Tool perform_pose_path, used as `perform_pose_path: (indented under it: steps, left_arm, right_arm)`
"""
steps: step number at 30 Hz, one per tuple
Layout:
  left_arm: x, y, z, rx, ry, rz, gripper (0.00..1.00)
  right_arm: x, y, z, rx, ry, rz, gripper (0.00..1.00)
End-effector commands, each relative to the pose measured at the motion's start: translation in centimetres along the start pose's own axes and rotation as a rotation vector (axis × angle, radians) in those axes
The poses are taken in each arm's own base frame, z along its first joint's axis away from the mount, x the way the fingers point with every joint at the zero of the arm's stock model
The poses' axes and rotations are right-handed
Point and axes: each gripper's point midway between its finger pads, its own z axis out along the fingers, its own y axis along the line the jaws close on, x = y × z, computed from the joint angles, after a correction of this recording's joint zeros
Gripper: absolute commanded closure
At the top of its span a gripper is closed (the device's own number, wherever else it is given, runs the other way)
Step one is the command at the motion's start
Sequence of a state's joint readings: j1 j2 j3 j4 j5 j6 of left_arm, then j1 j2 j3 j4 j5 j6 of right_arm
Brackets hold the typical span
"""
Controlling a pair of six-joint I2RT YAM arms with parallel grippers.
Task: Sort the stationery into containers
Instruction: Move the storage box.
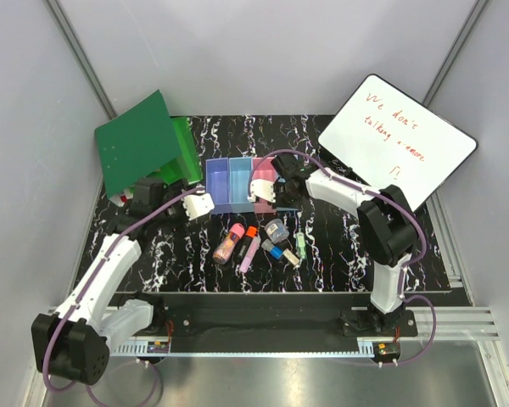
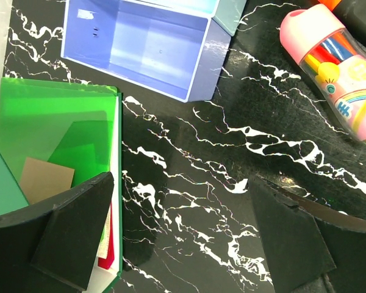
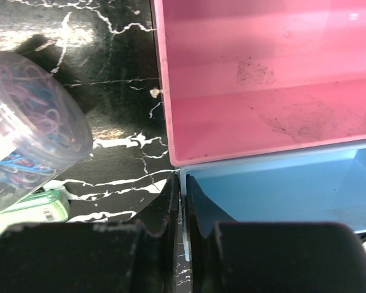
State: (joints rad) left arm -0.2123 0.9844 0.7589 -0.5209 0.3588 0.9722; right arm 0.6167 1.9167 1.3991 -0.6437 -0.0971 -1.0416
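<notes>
The containers stand in a joined row: purple-blue (image 1: 216, 182), light blue (image 1: 239, 181), pink (image 1: 261, 172). In the right wrist view the pink bin (image 3: 262, 43) is empty and a second light blue bin (image 3: 293, 183) adjoins it. My right gripper (image 3: 183, 201) is shut on that light blue bin's thin near wall. The stationery lies in front of the row: a pink case of markers (image 1: 228, 242), an orange-capped marker (image 1: 250, 234), a pink marker (image 1: 248, 256), a round grey jar (image 1: 276, 229), a blue piece (image 1: 274, 250) and a green highlighter (image 1: 300, 244). My left gripper (image 2: 180, 238) hangs open over bare tabletop beside the purple-blue bin (image 2: 146, 49).
An open green box stands at the back left, and its edge (image 2: 55, 140) lies under my left finger. A whiteboard with red writing (image 1: 399, 136) is propped at the back right. The clear jar of paper clips (image 3: 30, 122) stands close in front of the pink bin.
</notes>
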Motion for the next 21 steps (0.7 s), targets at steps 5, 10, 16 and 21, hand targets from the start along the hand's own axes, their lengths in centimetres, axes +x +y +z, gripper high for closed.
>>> perform_pose_path:
  steps: [5, 10, 16, 21]
  left_arm:
    - [-0.7, -0.2, -0.3, -0.016, -0.044, 0.034, 0.01]
    - [-0.4, -0.3, -0.3, -0.015, -0.036, 0.034, 0.01]
    - [-0.5, -0.4, -0.3, -0.014, -0.039, 0.025, 0.01]
    - [-0.3, -0.6, -0.4, -0.018, -0.034, 0.014, 0.01]
  right_arm:
    - [-0.5, -3.4, 1.0, 0.132, 0.018, -0.002, 0.89]
    - [-0.8, -3.8, 0.7, 0.146, 0.008, 0.001, 0.80]
    - [-0.9, -3.9, 0.5, 0.150, 0.006, 0.002, 0.57]
    - [-1.3, -5.5, -0.8, 0.243, -0.008, 0.030, 0.42]
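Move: The storage box's middle lies about 7 cm ahead of the right hand and 7 cm to its left, a few cm lower; the fingers already pinch its near wall beside the pink compartment. The clip jar stands some 5 cm back and 1 cm left, the green stationery item about 9 cm back and 5 cm right, the orange-capped marker 8 cm back and 9 cm left. From the left hand, the box is about 4 cm ahead, 17 cm right and 13 cm below. The right hand pushes the storage box forward about 3 cm by its near wall, then opens around the rim. ##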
